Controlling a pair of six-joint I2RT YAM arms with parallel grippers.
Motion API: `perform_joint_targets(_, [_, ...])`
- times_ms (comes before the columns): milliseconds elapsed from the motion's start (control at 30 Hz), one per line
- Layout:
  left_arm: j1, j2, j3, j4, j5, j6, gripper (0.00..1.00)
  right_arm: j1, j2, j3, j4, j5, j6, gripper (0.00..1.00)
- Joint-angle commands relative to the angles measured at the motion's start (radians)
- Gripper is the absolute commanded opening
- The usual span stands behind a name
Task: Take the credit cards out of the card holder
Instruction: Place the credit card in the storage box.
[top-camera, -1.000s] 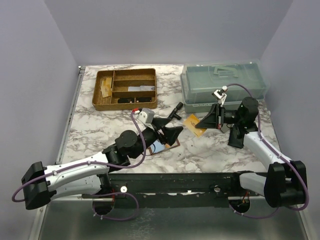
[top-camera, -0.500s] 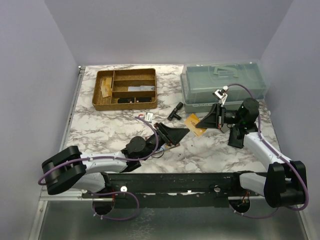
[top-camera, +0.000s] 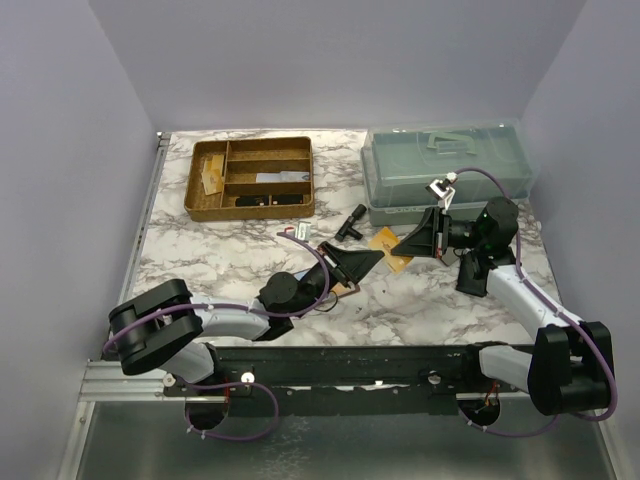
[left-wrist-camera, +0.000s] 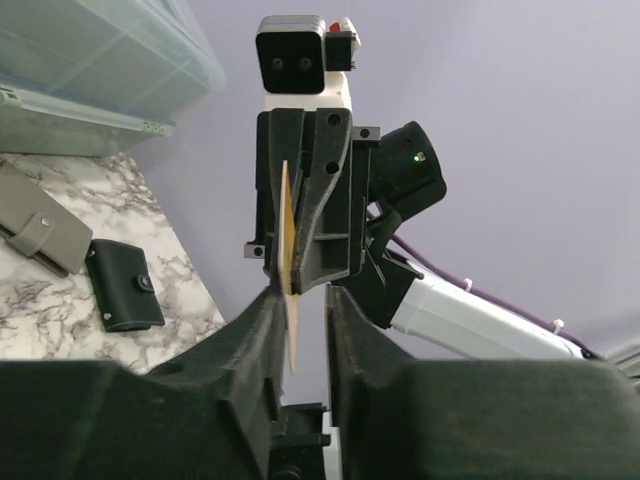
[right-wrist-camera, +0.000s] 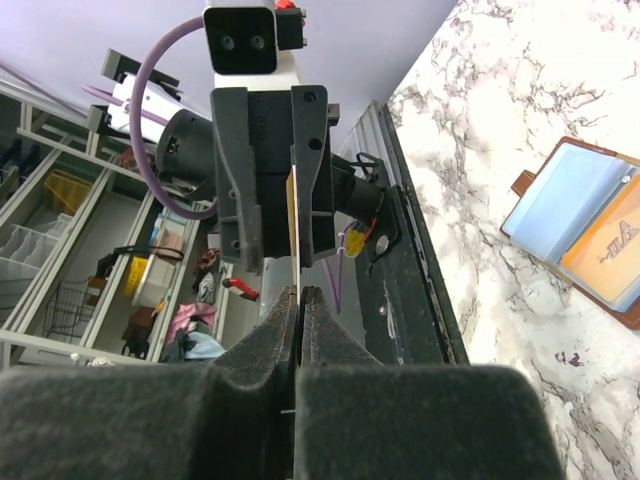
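A tan credit card (top-camera: 390, 249) hangs edge-up between the two grippers above the table. My right gripper (top-camera: 402, 244) is shut on one end of it; in the right wrist view the card (right-wrist-camera: 291, 215) runs edge-on from its pinched fingertips (right-wrist-camera: 300, 292). My left gripper (top-camera: 374, 258) faces it, and the card (left-wrist-camera: 287, 235) sits between its jaws against the left finger (left-wrist-camera: 262, 335), with a gap to the other finger. The reddish-brown card holder (right-wrist-camera: 590, 235) lies open on the marble and holds a light blue and a tan card. In the top view it is mostly hidden under the left gripper.
A gold-brown divided tray (top-camera: 250, 178) stands at the back left and a clear lidded bin (top-camera: 450, 170) at the back right. A small black piece (top-camera: 350, 220) lies between them. A black pouch (left-wrist-camera: 125, 285) and a grey flat piece (left-wrist-camera: 40, 232) lie near the bin.
The left arm has folded lower and pushed its gripper right onto the card's free end. Its jaws have narrowed around the card. The right arm and card have not moved.
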Motion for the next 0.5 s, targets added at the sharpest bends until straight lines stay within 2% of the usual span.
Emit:
perform_joint_targets(0, [0.003, 0.017, 0.022, 0.082, 0.02, 0.001, 0.17, -0.005, -0.018, -0.012, 0.016, 0.018, -0.005, 0.0])
perform_joint_targets(100, [0.004, 0.027, 0.023, 0.105, 0.033, -0.002, 0.0, -0.006, -0.021, -0.011, 0.016, 0.018, -0.005, 0.0])
perform_joint_targets(167, [0.009, 0.024, 0.021, 0.103, 0.041, 0.004, 0.0, -0.005, -0.023, -0.011, 0.015, 0.012, -0.011, 0.03])
perform_joint_targets(267, [0.036, -0.008, 0.012, 0.06, 0.069, 0.006, 0.0, -0.006, -0.04, -0.001, -0.031, -0.001, -0.061, 0.21])
perform_joint_targets(333, [0.073, -0.059, 0.005, -0.02, 0.092, -0.004, 0.0, -0.006, -0.06, 0.02, -0.098, -0.009, -0.131, 0.4])
perform_joint_targets(367, [0.098, -0.092, 0.006, -0.124, 0.108, -0.008, 0.0, -0.007, -0.07, 0.039, -0.147, -0.01, -0.175, 0.51])
perform_joint_targets(400, [0.127, -0.135, 0.01, -0.23, 0.126, -0.01, 0.0, -0.013, -0.083, 0.064, -0.217, -0.007, -0.242, 0.64])
perform_joint_targets(433, [0.161, -0.181, 0.022, -0.361, 0.143, -0.017, 0.0, -0.025, -0.096, 0.093, -0.302, 0.002, -0.315, 0.82])
perform_joint_targets(467, [0.196, -0.226, 0.037, -0.491, 0.16, -0.02, 0.0, -0.042, -0.109, 0.12, -0.382, 0.014, -0.374, 0.96])
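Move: The orange credit card is already held in the right fingers, with its middle about 3 cm to their left. From the left hand, that middle is roughly 3 cm right and 1 cm ahead, level with the open fingertips. The card holder lies about 8 cm left, 1 cm ahead and 22 cm below. The black T-shaped tool is some 15 cm beyond the holder and 4 cm to its right. Left fingers pinch the credit card's free edge, right fingers open, and left carries it 2.5 cm forward and left. ##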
